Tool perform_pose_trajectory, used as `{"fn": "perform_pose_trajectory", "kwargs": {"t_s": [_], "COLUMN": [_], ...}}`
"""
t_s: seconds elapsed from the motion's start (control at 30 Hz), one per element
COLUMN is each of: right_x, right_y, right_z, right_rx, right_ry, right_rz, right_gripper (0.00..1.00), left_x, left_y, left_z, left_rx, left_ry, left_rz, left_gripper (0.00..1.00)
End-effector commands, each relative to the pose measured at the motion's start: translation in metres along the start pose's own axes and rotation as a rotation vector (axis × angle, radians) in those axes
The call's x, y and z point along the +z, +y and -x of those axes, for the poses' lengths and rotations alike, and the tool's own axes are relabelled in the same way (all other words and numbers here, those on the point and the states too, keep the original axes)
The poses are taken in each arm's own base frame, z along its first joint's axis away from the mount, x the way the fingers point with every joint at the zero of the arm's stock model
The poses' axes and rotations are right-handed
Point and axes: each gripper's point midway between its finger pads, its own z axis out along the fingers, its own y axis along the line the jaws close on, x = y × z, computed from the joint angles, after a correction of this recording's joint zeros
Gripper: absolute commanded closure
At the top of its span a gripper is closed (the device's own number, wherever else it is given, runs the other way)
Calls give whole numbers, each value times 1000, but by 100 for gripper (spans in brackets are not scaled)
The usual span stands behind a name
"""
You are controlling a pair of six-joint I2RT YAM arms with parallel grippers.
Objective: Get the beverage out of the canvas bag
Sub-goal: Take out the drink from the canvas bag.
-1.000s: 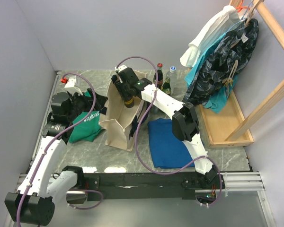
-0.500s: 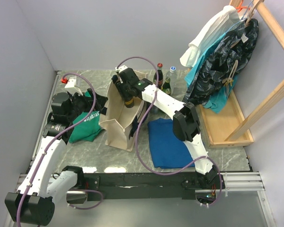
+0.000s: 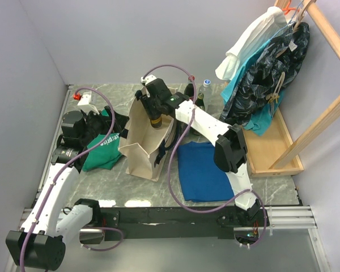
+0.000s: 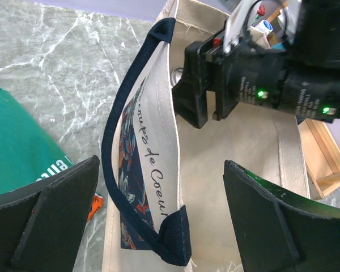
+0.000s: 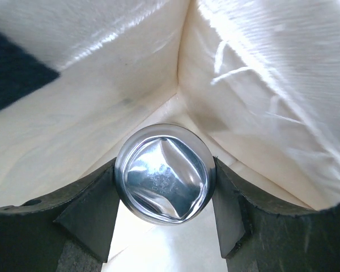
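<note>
The cream canvas bag (image 3: 139, 152) with navy handles stands upright left of the table's centre. My right gripper (image 3: 154, 107) reaches down into its open mouth and is shut on the beverage, a can whose brown-gold side (image 3: 154, 120) shows under the fingers. In the right wrist view the can's silver end (image 5: 165, 164) sits squeezed between both pads of the right gripper (image 5: 163, 177), with the bag's cream walls all around. My left gripper (image 4: 161, 170) stands open just left of the bag (image 4: 158, 107), its fingers either side of the near navy handle (image 4: 120, 119) without touching it.
A green cloth with white lettering (image 3: 102, 150) lies under the left arm. A flat blue cloth (image 3: 203, 170) lies right of the bag. Bottles (image 3: 204, 92) stand to the right of the bag's back part. A wooden rack with hanging clothes (image 3: 266, 56) and a wooden tray (image 3: 272, 150) fill the right side.
The right arm's elbow has swung a little to the right and its gripper has shifted slightly back-right, still holding the can in the bag's mouth. The left arm has not moved.
</note>
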Motion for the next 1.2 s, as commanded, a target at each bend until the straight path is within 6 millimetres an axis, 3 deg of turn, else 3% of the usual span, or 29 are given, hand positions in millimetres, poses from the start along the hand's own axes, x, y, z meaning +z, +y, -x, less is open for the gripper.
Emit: {"fn": "perform_pose_trajectory", "kwargs": {"t_s": [0.0,0.4,0.8,1.17], "right_x": [-54,-85,-140,-168], "right_y": [-7,-12,-12,-13], "right_z": [68,82,101,106], "right_rx": [40,49,59,60], "right_ry": [-211,-265,-352,-384], "right_rz": [-6,-21,19,17], "right_gripper": [100,100,100,100], "left_x": [0,-1,-4,-8], "left_y": [-8,-8,-6,-7], "left_z": [8,7,11,14], "left_rx": [10,11,22,27], "left_ry": [-27,-21,-34,-49], "left_rz": [-41,-42,-19,-19], "left_gripper": [4,4,4,4]}}
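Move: The right hand already grips the black can by its top, inside the far end of the canvas bag. The drinks already out stand beyond the bag's right wall: from this hand the green bottle is about 18 cm right, 2 cm back and 5 cm lower, and the cola bottle roughly 15 cm right and 5 cm ahead. The bag's middle lies some 8 cm back, straight in line. From the left hand, the green bottle is some 13 cm ahead, 30 cm right and 16 cm lower. Keeping its fingers shut around the top of the black can, the right hand draws it up out of the bag's far end, about 12 cm in all, easing off briefly after the first couple of centimetres and then rising faster while it comes back some 4 cm. The wrist tips up by roughly 10 degrees as it climbs, its left side rising too, and the fingers come from inside the bag to above its rim. ##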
